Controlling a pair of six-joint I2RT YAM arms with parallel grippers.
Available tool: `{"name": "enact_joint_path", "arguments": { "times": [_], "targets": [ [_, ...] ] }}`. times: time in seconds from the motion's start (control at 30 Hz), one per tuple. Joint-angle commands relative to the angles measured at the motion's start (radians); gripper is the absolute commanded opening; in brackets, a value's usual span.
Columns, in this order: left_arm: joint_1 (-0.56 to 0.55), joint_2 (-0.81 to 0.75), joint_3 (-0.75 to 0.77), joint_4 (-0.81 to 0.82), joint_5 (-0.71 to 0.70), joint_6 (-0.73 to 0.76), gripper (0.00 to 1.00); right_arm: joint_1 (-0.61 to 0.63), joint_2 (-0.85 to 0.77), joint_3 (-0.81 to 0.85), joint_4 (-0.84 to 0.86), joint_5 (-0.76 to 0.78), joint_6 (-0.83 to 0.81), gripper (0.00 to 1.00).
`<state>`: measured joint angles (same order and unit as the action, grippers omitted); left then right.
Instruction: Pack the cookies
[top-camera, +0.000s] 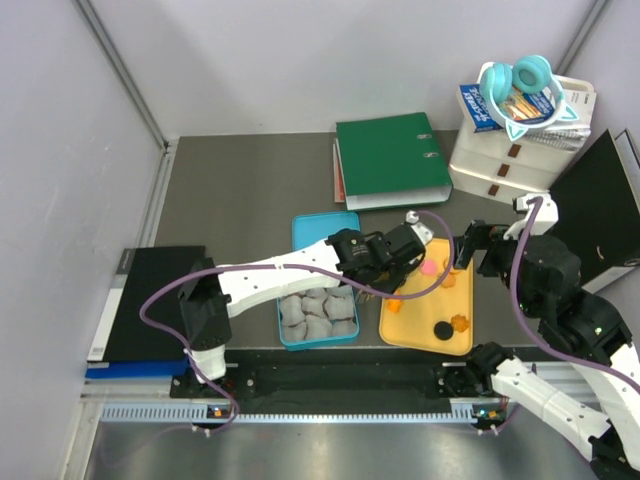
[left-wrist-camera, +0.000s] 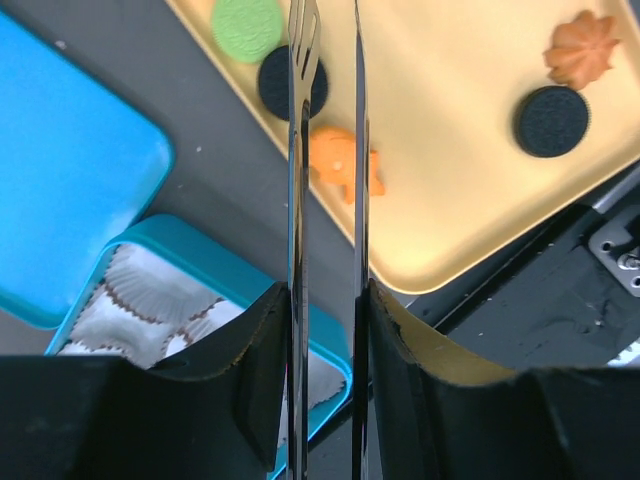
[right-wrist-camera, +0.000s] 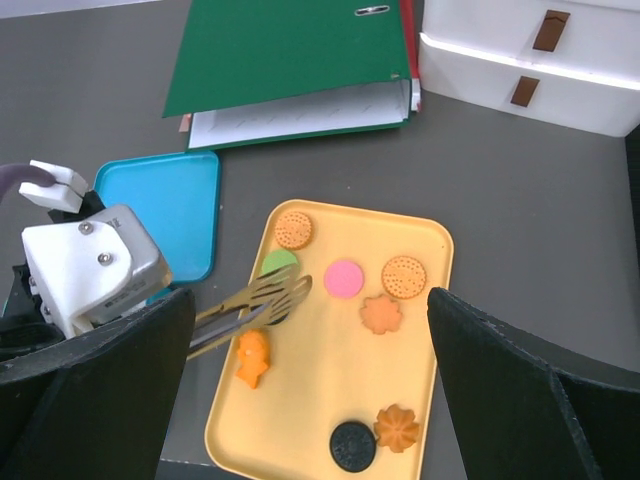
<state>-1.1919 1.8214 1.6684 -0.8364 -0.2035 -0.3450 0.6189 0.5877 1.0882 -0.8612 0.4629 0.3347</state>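
Several cookies lie on the yellow tray (right-wrist-camera: 320, 390): green (right-wrist-camera: 279, 264), pink (right-wrist-camera: 344, 278), two tan round ones (right-wrist-camera: 404, 276), orange flower shapes (right-wrist-camera: 381, 314), an orange piece (right-wrist-camera: 252, 357) and a black one (right-wrist-camera: 352, 446). My left gripper (left-wrist-camera: 328, 300) is shut on metal tongs (left-wrist-camera: 300, 100). The tongs' blades stand slightly apart, with their tips at a second black cookie (left-wrist-camera: 275, 85) beside the green one (left-wrist-camera: 247, 27). I cannot tell whether they touch it. My right gripper (right-wrist-camera: 311, 300) hangs open above the tray, holding nothing.
A teal box (top-camera: 318, 315) with crinkled paper liners sits left of the tray, its lid (top-camera: 325, 230) behind it. A green binder (top-camera: 392, 160) and white drawers (top-camera: 510, 160) stand at the back. A black notebook (top-camera: 150, 300) lies at the far left.
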Motion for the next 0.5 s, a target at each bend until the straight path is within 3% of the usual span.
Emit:
{"name": "enact_joint_path", "arguments": {
  "times": [0.0, 0.17, 0.47],
  "targets": [
    [-0.052, -0.005, 0.054, 0.077, 0.053, 0.018, 0.41, 0.008, 0.003, 0.033, 0.014, 0.045, -0.037, 0.99],
    [-0.147, 0.007, 0.076, 0.073, 0.039, 0.087, 0.42, 0.008, 0.007, 0.052, 0.005, 0.080, -0.039, 0.99],
    [-0.167, -0.062, -0.039, 0.091, 0.049, 0.032, 0.45, 0.008, 0.043, 0.087, -0.039, 0.157, 0.027, 0.99]
  ]
}}
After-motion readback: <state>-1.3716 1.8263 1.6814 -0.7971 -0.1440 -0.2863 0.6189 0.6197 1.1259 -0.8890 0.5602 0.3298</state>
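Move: The black cookie near the tray's near right corner lies about 15 cm to the right of the left hand, which already holds the metal tongs, some 6 cm back and 15 cm below. The orange flower cookie is 4 cm to the right of it and 2 cm farther out; the orange fish cookie is only 3 cm ahead and 3 cm right of the left hand. From the right hand, the black cookie is roughly 8 cm back, 4 cm left and 30 cm down. The black cookie at the tray's near end is what the tongs are swung towards: the left hand carries them back about 8 cm and 4 cm to the right over the tray, nearly level, turning some 15 degrees clockwise and slowing to a near stop at the end. Its grip stays on the tongs, whose open tips come close above the cookie. ##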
